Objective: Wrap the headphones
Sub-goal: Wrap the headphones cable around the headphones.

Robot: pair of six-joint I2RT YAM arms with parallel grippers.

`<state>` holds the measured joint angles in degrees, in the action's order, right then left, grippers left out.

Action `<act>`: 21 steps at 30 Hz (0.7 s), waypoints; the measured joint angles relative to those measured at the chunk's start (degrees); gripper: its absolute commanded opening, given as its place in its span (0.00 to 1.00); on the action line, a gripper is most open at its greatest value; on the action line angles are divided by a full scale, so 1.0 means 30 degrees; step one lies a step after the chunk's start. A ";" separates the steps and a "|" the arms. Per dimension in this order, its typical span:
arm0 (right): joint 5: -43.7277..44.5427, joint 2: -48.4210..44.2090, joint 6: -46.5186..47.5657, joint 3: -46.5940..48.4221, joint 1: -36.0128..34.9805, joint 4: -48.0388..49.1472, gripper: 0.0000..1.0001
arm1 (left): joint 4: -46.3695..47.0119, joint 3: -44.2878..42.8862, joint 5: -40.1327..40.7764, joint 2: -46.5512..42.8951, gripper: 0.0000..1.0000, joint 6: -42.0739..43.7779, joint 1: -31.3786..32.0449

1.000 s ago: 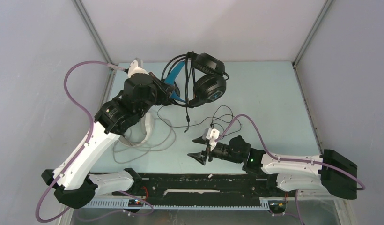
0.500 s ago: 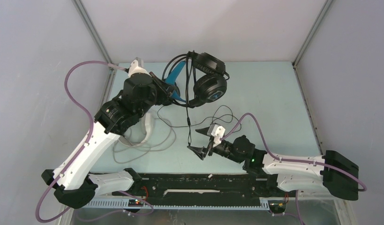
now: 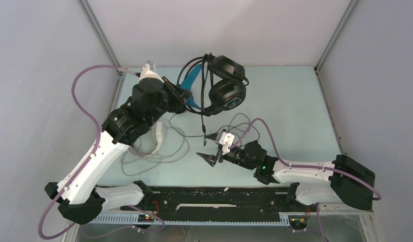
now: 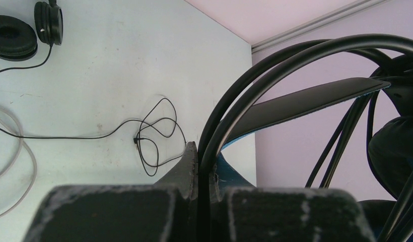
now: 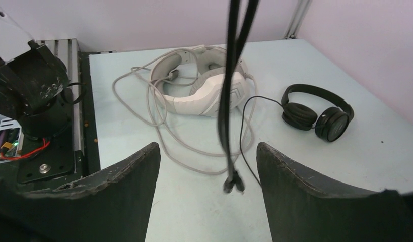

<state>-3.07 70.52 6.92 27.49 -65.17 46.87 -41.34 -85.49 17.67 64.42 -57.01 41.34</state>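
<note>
The black headphones with the blue headband (image 3: 222, 88) hang in the air at the back of the table. My left gripper (image 3: 180, 99) is shut on their thin black headband arc (image 4: 255, 85), pinched between the fingers (image 4: 190, 161). Their black cable (image 3: 203, 123) drops straight down, and its plug ends (image 5: 233, 184) are blurred above the table. My right gripper (image 3: 209, 147) is open, its wide-apart fingers (image 5: 139, 171) on either side of that cable's line, a little short of it. The white headphones (image 5: 204, 91) and the small black headphones (image 5: 318, 113) lie on the table.
The white pair's grey cable (image 3: 144, 157) sprawls in loops under my left arm. The small pair's thin black cable (image 4: 154, 136) lies tangled mid-table. A black rail (image 3: 204, 194) runs along the near edge, and grey walls enclose the table.
My right gripper has moved forward, closer to the hanging cable, staying open. The left gripper and the held headphones have shifted slightly up and right.
</note>
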 measured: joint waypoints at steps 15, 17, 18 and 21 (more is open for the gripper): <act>-0.0758 0.1348 0.0357 0.0073 0.0576 0.1027 0.05 | 0.0044 0.0000 -0.0583 -0.0197 0.00 0.0007 0.0000; -0.0874 0.1348 0.0146 0.0073 0.0699 0.0991 0.00 | 0.0066 0.0000 -0.0998 -0.0291 0.00 0.0095 0.0000; -0.0911 0.1348 0.0036 0.0073 0.0801 0.0976 0.00 | 0.0117 0.0000 -0.1282 -0.0335 0.00 0.0211 0.0000; -0.1071 0.1173 -0.0306 0.0073 0.1341 0.0699 0.00 | 0.0408 0.0000 -0.2426 -0.0437 0.00 0.1042 0.0000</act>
<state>-6.28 74.04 6.00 27.70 -61.14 48.97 -40.12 -85.49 10.39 63.11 -53.89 41.34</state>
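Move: The dangling plug end of the headphones cable hangs almost between my open right fingers, about 1 cm ahead, 1 cm left and 1 cm down. From that hand, the held headphones are some 17 cm up, 10 ahead and 3 right; a cord tangle on the table is 15 ahead, 17 right, and the white headphones 12 ahead, 30 left, both about 17 below. From my left hand, the cable end is roughly 16 cm down, 8 back and 5 right. I ease my right hand about 1 cm forward, then sink some 1.5 cm as I shut its fingers from wide open, pinching the hanging cable by its plug end, then ease another centimetre forward. My left hand keeps its grip on the headband and late on draws about 2 cm back and right, rising slightly and turning nearly 10 degrees clockwise. ##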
